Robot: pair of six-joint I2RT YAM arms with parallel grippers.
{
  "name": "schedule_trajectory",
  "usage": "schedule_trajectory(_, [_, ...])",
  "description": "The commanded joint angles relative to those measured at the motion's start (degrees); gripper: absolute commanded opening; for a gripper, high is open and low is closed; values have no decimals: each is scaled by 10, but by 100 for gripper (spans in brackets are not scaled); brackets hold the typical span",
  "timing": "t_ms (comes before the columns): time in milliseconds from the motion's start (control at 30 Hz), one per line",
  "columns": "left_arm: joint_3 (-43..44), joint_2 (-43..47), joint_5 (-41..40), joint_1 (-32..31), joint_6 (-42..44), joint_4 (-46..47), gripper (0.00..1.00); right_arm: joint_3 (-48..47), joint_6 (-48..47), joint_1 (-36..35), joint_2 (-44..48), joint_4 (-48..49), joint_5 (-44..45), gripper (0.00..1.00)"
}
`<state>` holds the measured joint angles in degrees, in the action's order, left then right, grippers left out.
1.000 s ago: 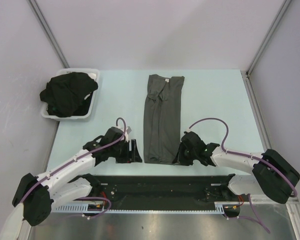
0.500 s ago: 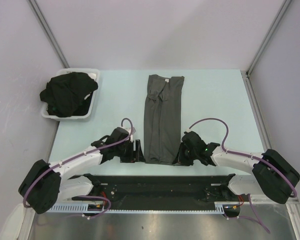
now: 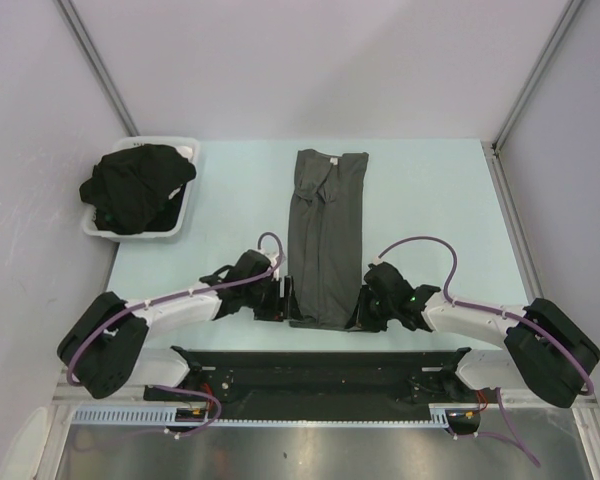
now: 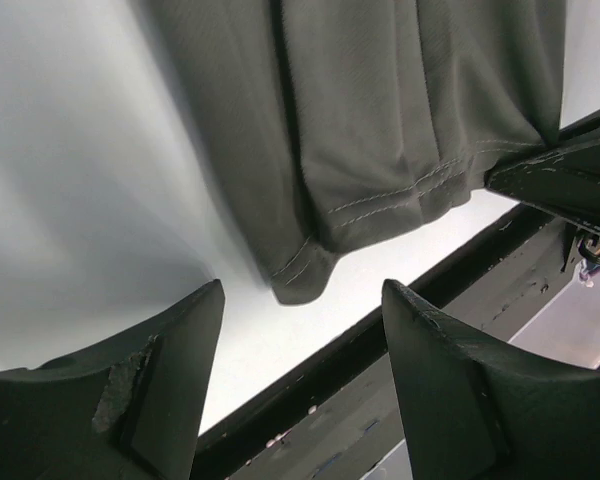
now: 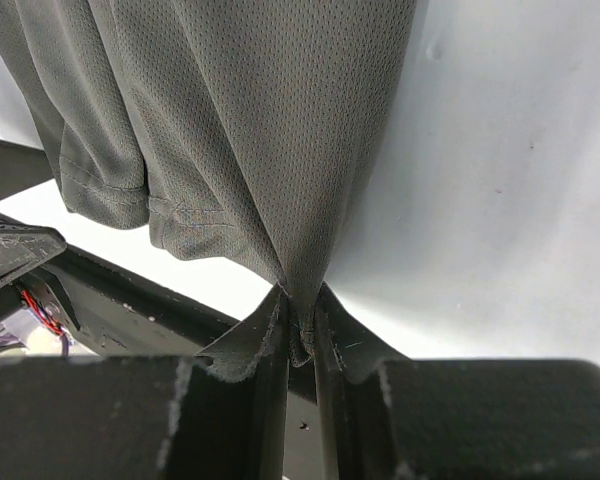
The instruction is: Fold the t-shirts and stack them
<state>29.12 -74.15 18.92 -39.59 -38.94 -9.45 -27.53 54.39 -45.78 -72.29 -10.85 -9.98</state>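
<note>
A charcoal grey t-shirt (image 3: 326, 230), folded into a long narrow strip, lies on the table running away from the arms. My right gripper (image 3: 362, 315) is shut on its near right hem corner; the mesh cloth (image 5: 280, 150) is pinched between the fingers (image 5: 265, 330). My left gripper (image 3: 285, 303) stands open at the near left hem corner (image 4: 305, 275), which lies just ahead of the gap between its fingers (image 4: 170, 350), not touched. A heap of black t-shirts (image 3: 135, 185) fills the tray at the far left.
The white plastic tray (image 3: 185, 218) sits at the table's far left corner. The black rail (image 3: 320, 365) of the arm mount runs along the near table edge, just under the shirt's hem. Grey walls close in both sides.
My left arm has swung right, carrying its open gripper from beside the shirt up to the near left hem corner. The right gripper has kept its hold and not moved.
</note>
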Motion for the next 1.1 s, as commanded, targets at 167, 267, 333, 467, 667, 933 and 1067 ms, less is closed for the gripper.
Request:
schedule_trajectory(167, [28,-55,2,-14,29,10,66,-14,3,7,10,-15,-4,18])
schedule_trajectory(267, [27,-57,5,-18,27,13,62,-14,2,7,7,-15,-4,18])
schedule_trajectory(333, [27,-62,5,-21,26,14,59,-14,1,8,7,-14,-5,18])
schedule_trajectory(467, [26,-65,7,-26,26,12,54,-15,2,10,4,-12,-4,18])
schedule_trajectory(667, [25,-70,8,-34,25,12,48,-14,2,10,2,-8,-5,18])
schedule_trajectory(933, [24,-72,0,-44,19,9,33,-14,-3,13,2,-8,-7,18])
schedule_trajectory(1067, [26,-86,-7,-47,20,16,19,-14,-5,15,7,-10,-11,18])
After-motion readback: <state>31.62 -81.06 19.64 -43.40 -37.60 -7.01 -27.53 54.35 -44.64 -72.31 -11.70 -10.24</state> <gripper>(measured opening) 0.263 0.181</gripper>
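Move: The folded t-shirt's near-left hem corner lies about 2 cm right of the open left hand, 1 cm back and 2 cm below. The near-right corner, held in the right gripper, is some 13 cm right of the left hand and 1 cm back; the t-shirt's collar end is about 34 cm ahead and 9 cm right. From the right hand, the near-left corner is roughly 12 cm left, level fore and aft, and 1 cm below. The left hand slips about 2 cm to the right over the t-shirt's near-left hem corner, edging forward at first, then eases back and down by a good 1 cm each while its wide-open fingers draw together and pinch the corner, the wrist turning some 5 degrees clockwise. The right hand stays practically where it is and keeps its shut grip on the near-right corner. ##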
